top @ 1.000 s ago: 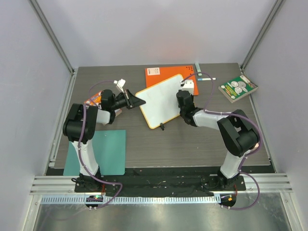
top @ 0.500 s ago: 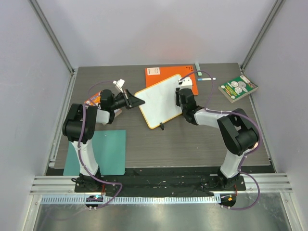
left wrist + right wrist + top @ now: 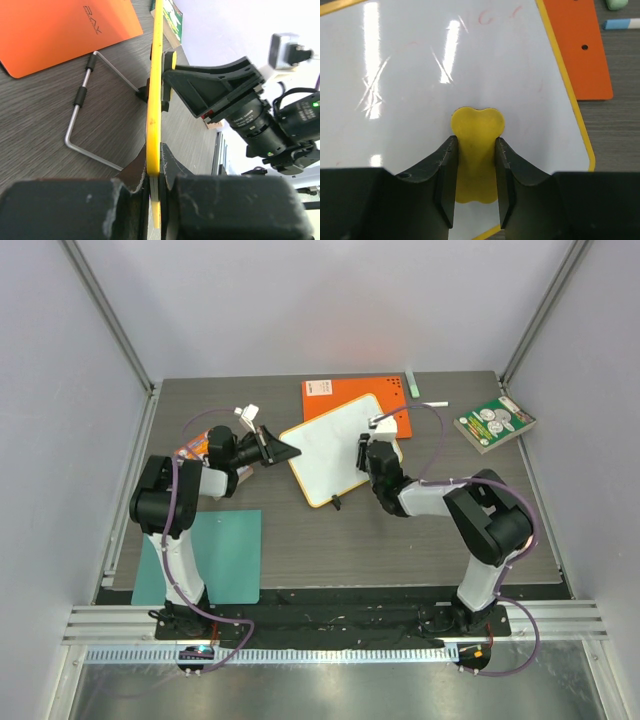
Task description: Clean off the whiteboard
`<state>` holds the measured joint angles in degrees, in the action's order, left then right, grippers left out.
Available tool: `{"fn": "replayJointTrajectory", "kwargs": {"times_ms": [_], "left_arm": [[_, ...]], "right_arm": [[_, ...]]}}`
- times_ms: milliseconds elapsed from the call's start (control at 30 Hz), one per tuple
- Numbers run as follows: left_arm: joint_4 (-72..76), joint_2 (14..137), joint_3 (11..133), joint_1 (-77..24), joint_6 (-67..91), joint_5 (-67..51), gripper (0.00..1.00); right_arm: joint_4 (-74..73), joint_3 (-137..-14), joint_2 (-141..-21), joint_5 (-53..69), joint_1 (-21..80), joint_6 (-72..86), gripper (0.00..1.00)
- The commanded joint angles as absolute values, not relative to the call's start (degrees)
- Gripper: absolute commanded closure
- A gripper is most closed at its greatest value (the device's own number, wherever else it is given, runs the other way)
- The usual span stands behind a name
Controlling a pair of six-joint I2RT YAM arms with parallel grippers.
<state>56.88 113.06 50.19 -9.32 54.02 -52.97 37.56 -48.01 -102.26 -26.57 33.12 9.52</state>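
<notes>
The whiteboard (image 3: pixel 330 450), glossy white with a yellow rim, stands tilted at the middle of the table. My left gripper (image 3: pixel 291 451) is shut on its left edge; the left wrist view shows the rim (image 3: pixel 154 100) edge-on between the jaws of that gripper (image 3: pixel 155 167). My right gripper (image 3: pixel 365 453) is shut on a yellow eraser (image 3: pixel 476 132) and presses it flat against the board's face (image 3: pixel 420 75), near its lower edge. Faint red marks (image 3: pixel 490 17) remain toward the board's top.
An orange book (image 3: pixel 350 392) lies behind the board, with a marker (image 3: pixel 432 403) and a small green piece (image 3: pixel 412 385) beside it. A green book (image 3: pixel 494 423) lies at the right, a teal mat (image 3: pixel 215 555) at the near left. The board's wire stand (image 3: pixel 82 95) rests on the table.
My right gripper has slid the eraser from near the board's right edge to the left across its face. The left gripper and the board have stayed still.
</notes>
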Motion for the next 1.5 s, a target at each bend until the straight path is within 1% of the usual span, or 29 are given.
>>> {"fn": "replayJointTrajectory", "kwargs": {"times_ms": [0,167,267,500,633,800,967,1133,1200,1367,1467], "left_arm": [[61.2,112.4,51.3,-9.6,53.3,-55.3,1.0],[61.4,112.4,51.3,-9.6,53.3,-55.4,1.0],[61.5,112.3,51.2,-9.6,53.4,-55.4,1.0],[61.5,112.3,51.2,-9.6,53.3,-55.8,1.0],[61.5,112.2,51.1,-9.6,53.2,-56.0,1.0],[61.4,112.2,51.0,-9.6,52.9,-55.9,1.0],[61.4,112.2,51.2,-9.9,52.8,-56.1,1.0],[61.3,112.1,51.1,-10.2,52.6,-56.3,1.0],[61.3,112.1,51.1,-10.2,52.6,-56.3,1.0],[61.3,111.8,51.1,-10.3,52.5,-56.5,1.0],[60.9,111.6,51.1,-10.2,52.2,-56.4,1.0]], "right_arm": [[36.0,-44.1,-101.1,-32.1,29.2,16.6,0.99],[34.2,-42.8,-100.0,-35.4,27.5,20.2,0.99],[34.4,-42.8,-100.4,-35.1,26.5,20.9,0.99],[37.2,-46.1,-100.8,-28.1,26.3,18.8,0.99],[36.3,-50.4,-100.6,-22.1,26.3,17.9,0.99],[33.6,-55.5,-100.1,-18.4,26.4,17.9,0.99],[33.6,-61.0,-102.6,-21.1,26.4,16.4,0.99],[30.7,-71.1,-110.1,-26.2,26.4,14.9,0.98],[27.2,-75.6,-112.1,-26.9,26.0,15.5,0.99],[22.9,-78.8,-115.4,-29.4,25.0,17.1,0.98],[21.4,-77.3,-113.9,-29.8,23.3,20.0,0.99]]}}
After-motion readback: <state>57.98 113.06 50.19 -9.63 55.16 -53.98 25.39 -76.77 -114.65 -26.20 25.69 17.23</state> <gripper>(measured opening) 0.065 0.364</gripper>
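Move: About 12 cm ahead of the right hand, some 1 cm to its right and 5 cm above it, is the whiteboard's far corner; faint red marks lie short of it, about 7 cm ahead of this hand, 2 cm to its right and 3 cm up. The orange folder lies about 15 cm ahead, 3 cm left and 10 cm lower. From the left hand, the far corner is about 15 cm ahead, 17 cm right and 3 cm higher. Sweeping the still-held yellow eraser about 7 cm right across the whiteboard towards its lower right corner, the right hand sinks a little and turns clockwise, then swings back left, lifts and carries the eraser forward some 11 cm to the far corner, easing down slightly at the end. The left hand keeps its pinch on the board's left edge and holds still. ##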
